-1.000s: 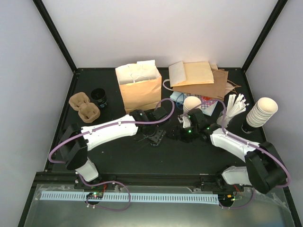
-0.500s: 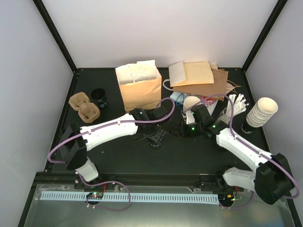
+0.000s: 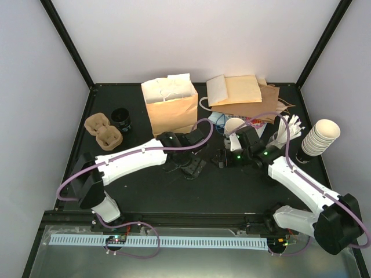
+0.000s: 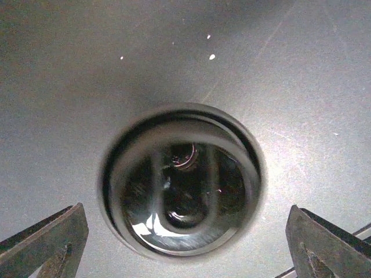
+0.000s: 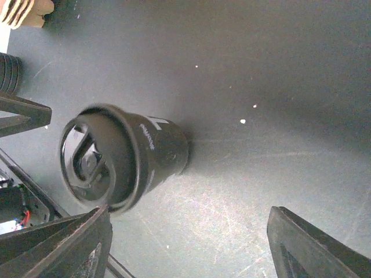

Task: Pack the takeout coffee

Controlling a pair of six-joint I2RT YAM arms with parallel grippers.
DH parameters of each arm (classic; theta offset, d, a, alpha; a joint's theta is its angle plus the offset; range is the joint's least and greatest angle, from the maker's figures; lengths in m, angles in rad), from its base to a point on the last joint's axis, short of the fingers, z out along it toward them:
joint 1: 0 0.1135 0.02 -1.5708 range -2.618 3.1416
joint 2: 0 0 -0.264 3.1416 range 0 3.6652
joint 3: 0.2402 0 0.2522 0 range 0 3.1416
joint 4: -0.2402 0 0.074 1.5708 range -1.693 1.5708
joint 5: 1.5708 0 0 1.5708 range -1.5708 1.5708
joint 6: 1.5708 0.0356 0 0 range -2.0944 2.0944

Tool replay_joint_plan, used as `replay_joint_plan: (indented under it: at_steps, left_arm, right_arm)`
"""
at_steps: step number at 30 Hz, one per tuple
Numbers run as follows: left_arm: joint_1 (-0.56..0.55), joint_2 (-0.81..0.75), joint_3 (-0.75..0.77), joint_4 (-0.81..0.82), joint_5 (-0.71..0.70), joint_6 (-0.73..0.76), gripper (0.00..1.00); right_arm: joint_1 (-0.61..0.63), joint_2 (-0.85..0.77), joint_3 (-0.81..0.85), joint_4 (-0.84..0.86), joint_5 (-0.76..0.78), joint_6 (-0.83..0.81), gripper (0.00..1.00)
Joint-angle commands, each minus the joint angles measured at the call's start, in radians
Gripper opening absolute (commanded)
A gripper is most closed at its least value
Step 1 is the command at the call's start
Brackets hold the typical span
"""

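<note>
The takeout coffee point(image 4: 182, 179) is a dark cup with a black sip lid, standing upright on the black table. My left gripper point(image 4: 185, 207) hangs straight above the lid, open, one finger point(image 4: 49, 243) on each side and neither touching it. In the right wrist view the takeout coffee point(image 5: 124, 156) stands up and to the left of my right gripper point(image 5: 190, 214), which is open over bare table. Its left finger point(image 5: 69, 243) sits just below the lid's rim. From above, the left gripper point(image 3: 194, 168) hides the cup; the right gripper point(image 3: 227, 157) is close beside it.
An upright brown paper bag point(image 3: 171, 110) stands at the back centre, with flat bags point(image 3: 243, 95) to its right. Pulp trays point(image 3: 103, 130) and a black cup point(image 3: 122, 119) sit left. A lidless cream cup point(image 3: 233, 126), white sticks point(image 3: 288, 128) and stacked cream cups point(image 3: 319, 139) sit right.
Both grippers' jaws stand wider than before. The right arm's elbow has swung out to the right while its gripper stays by the cup. The left arm has hardly moved.
</note>
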Motion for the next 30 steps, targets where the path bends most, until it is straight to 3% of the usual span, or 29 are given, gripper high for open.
replay_joint_plan:
  at_steps: [1, 8, 11, 15, 17, 22, 27, 30]
  left_arm:
    - [-0.006, -0.058, 0.072, -0.043, 0.007, -0.003, 0.97]
    - [0.047, -0.161, 0.076, -0.067, -0.023, 0.012, 0.98]
    - [0.087, -0.235, 0.072, -0.1, -0.072, 0.015, 0.99]
    - [0.181, -0.341, 0.039, -0.109, -0.064, 0.041, 0.99]
    - [0.256, -0.411, 0.008, -0.096, -0.044, 0.062, 0.99]
    - [0.418, -0.577, -0.069, -0.056, -0.028, 0.12, 0.99]
    - [0.651, -0.647, -0.159, 0.007, 0.211, 0.167, 0.99]
    - [0.773, -0.67, -0.221, 0.042, 0.338, 0.174, 0.99]
  right_arm:
    - [-0.004, -0.023, 0.069, -0.065, 0.053, -0.067, 0.78]
    - [0.05, -0.008, 0.148, -0.118, 0.11, -0.12, 0.81]
    - [0.078, -0.007, 0.21, -0.149, 0.212, -0.102, 0.87]
    - [0.08, -0.002, 0.295, -0.18, 0.284, -0.097, 1.0]
    - [0.099, 0.015, 0.336, -0.196, 0.316, -0.104, 1.0]
    - [0.338, 0.221, 0.54, -0.416, 0.579, -0.205, 1.0]
    - [0.362, 0.314, 0.626, -0.425, 0.424, -0.162, 1.0]
    - [0.394, 0.385, 0.688, -0.456, 0.423, -0.122, 1.0]
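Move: The lidded coffee cup stands almost straight beneath the left hand, its middle about 6 cm down, and lies about 10 cm to the right hand's left, 1 cm back and 7 cm below. From the left hand, the cardboard cup tray is some 35 cm left, 13 cm ahead; the open black cup 28 cm left, 18 ahead; the paper bag 7 cm left, 16 ahead. The white paper cups are 6 cm right and 10 cm ahead of the right hand. The lidded coffee cup, already free of the left fingers, is left standing as the left hand rises, then sweeps some 20 cm left towards the cardboard tray, wide open and turning counter-clockwise. The right hand climbs over 9 cm, opens fully, then swings about 7 cm left and sinks slightly, its fingers tipping down over the lid without touching it. ##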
